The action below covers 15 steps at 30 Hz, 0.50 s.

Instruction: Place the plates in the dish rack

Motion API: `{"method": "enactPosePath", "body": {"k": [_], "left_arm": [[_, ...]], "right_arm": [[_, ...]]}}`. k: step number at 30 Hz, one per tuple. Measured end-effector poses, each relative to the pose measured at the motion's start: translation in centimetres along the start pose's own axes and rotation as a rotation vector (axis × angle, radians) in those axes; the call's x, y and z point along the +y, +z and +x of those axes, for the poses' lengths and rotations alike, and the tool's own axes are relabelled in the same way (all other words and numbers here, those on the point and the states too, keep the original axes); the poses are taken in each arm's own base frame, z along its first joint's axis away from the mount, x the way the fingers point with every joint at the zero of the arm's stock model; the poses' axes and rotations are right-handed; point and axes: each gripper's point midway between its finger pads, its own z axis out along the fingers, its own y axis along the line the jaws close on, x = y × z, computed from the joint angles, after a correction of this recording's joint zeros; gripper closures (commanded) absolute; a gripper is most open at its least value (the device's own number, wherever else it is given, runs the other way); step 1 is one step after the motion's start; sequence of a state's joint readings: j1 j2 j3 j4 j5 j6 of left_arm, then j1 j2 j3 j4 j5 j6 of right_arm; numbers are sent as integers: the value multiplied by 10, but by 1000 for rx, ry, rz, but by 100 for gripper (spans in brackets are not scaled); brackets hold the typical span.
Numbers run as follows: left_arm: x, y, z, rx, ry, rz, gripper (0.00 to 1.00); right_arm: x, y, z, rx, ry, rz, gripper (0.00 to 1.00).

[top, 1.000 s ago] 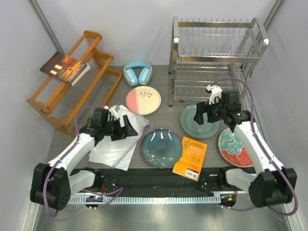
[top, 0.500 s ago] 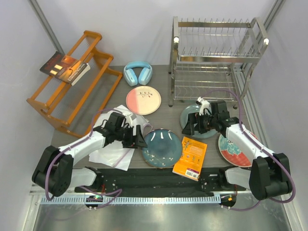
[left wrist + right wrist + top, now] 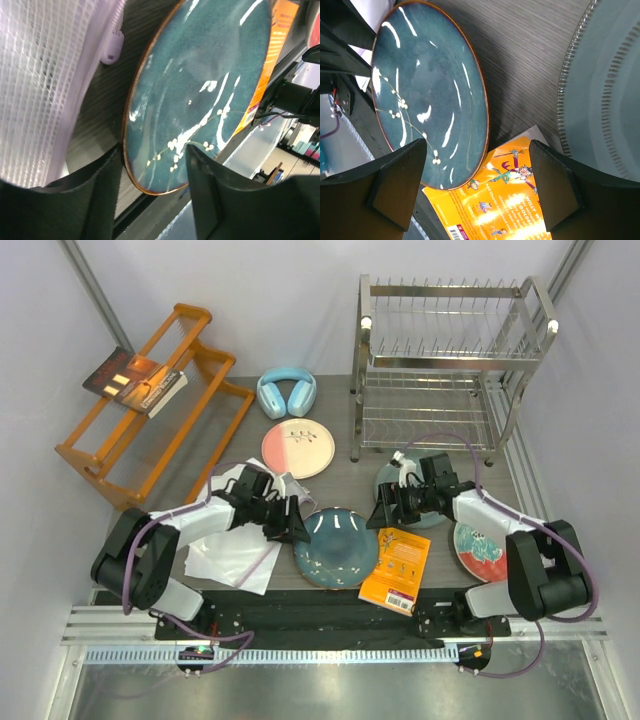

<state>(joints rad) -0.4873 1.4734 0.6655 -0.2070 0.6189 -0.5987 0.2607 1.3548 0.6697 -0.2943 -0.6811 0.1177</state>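
Observation:
The dark teal plate (image 3: 335, 547) with white flecks lies flat at the table's front middle. My left gripper (image 3: 296, 527) is at its left rim; in the left wrist view the rim of the teal plate (image 3: 200, 90) sits between the half-closed fingers of the left gripper (image 3: 152, 187), with gaps showing. My right gripper (image 3: 384, 511) is open wide at the plate's right edge, above the teal plate (image 3: 425, 90) and an orange book (image 3: 520, 200). The pale grey-green plate (image 3: 418, 502), the teal-and-red plate (image 3: 488, 545) and the pink-and-cream plate (image 3: 298, 448) lie flat. The silver dish rack (image 3: 450, 360) stands at the back right.
An orange book (image 3: 396, 568) lies right of the teal plate, its corner tucked under the rim. A white mesh bag (image 3: 235, 550) lies under my left arm. Light blue headphones (image 3: 286, 393) and an orange wooden rack (image 3: 150, 430) holding a book (image 3: 135, 380) are at the back left.
My left gripper slid right to the teal plate's rim and its jaws narrowed. My right gripper came down and left, from over the grey-green plate to the teal plate's right edge.

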Motion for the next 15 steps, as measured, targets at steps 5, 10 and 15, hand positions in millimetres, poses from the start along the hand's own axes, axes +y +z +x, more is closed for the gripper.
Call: {"method": "enactPosePath", "body": {"k": [5, 10, 15], "left_arm": [[4, 10, 1, 47, -10, 11, 66], [10, 22, -2, 105, -2, 8, 100], [-7, 18, -18, 121, 22, 109, 100]], "right_arm": [[-5, 11, 7, 40, 21, -23, 14], [-4, 18, 2, 31, 13, -59, 14], [-3, 21, -3, 31, 11, -79, 14]]}}
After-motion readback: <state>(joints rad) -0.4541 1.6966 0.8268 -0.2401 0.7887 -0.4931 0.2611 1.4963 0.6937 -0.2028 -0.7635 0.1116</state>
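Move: The dark blue plate is the goal for both hands: its middle lies about 10 cm to the left hand's right, 4 cm back and 4 cm below, with its left rim nearly under those fingers. The white cloth spreads about 12 cm to that hand's left, level with it. From the right hand the blue plate's middle is some 12 cm left and 6 cm back, the orange book 11 cm back and 2 cm right, and the pale teal plate 8 cm ahead and 8 cm right. The blue plate's left rim gets pinched by the left hand, which sinks about 2 cm to it with the fingers closing from half open to nearly shut, then lifts back some 1.5 cm while easing 2 cm forward and a little right. The right hand, fingers staying wide, creeps about 2 cm down and left towards the plate's right edge. ##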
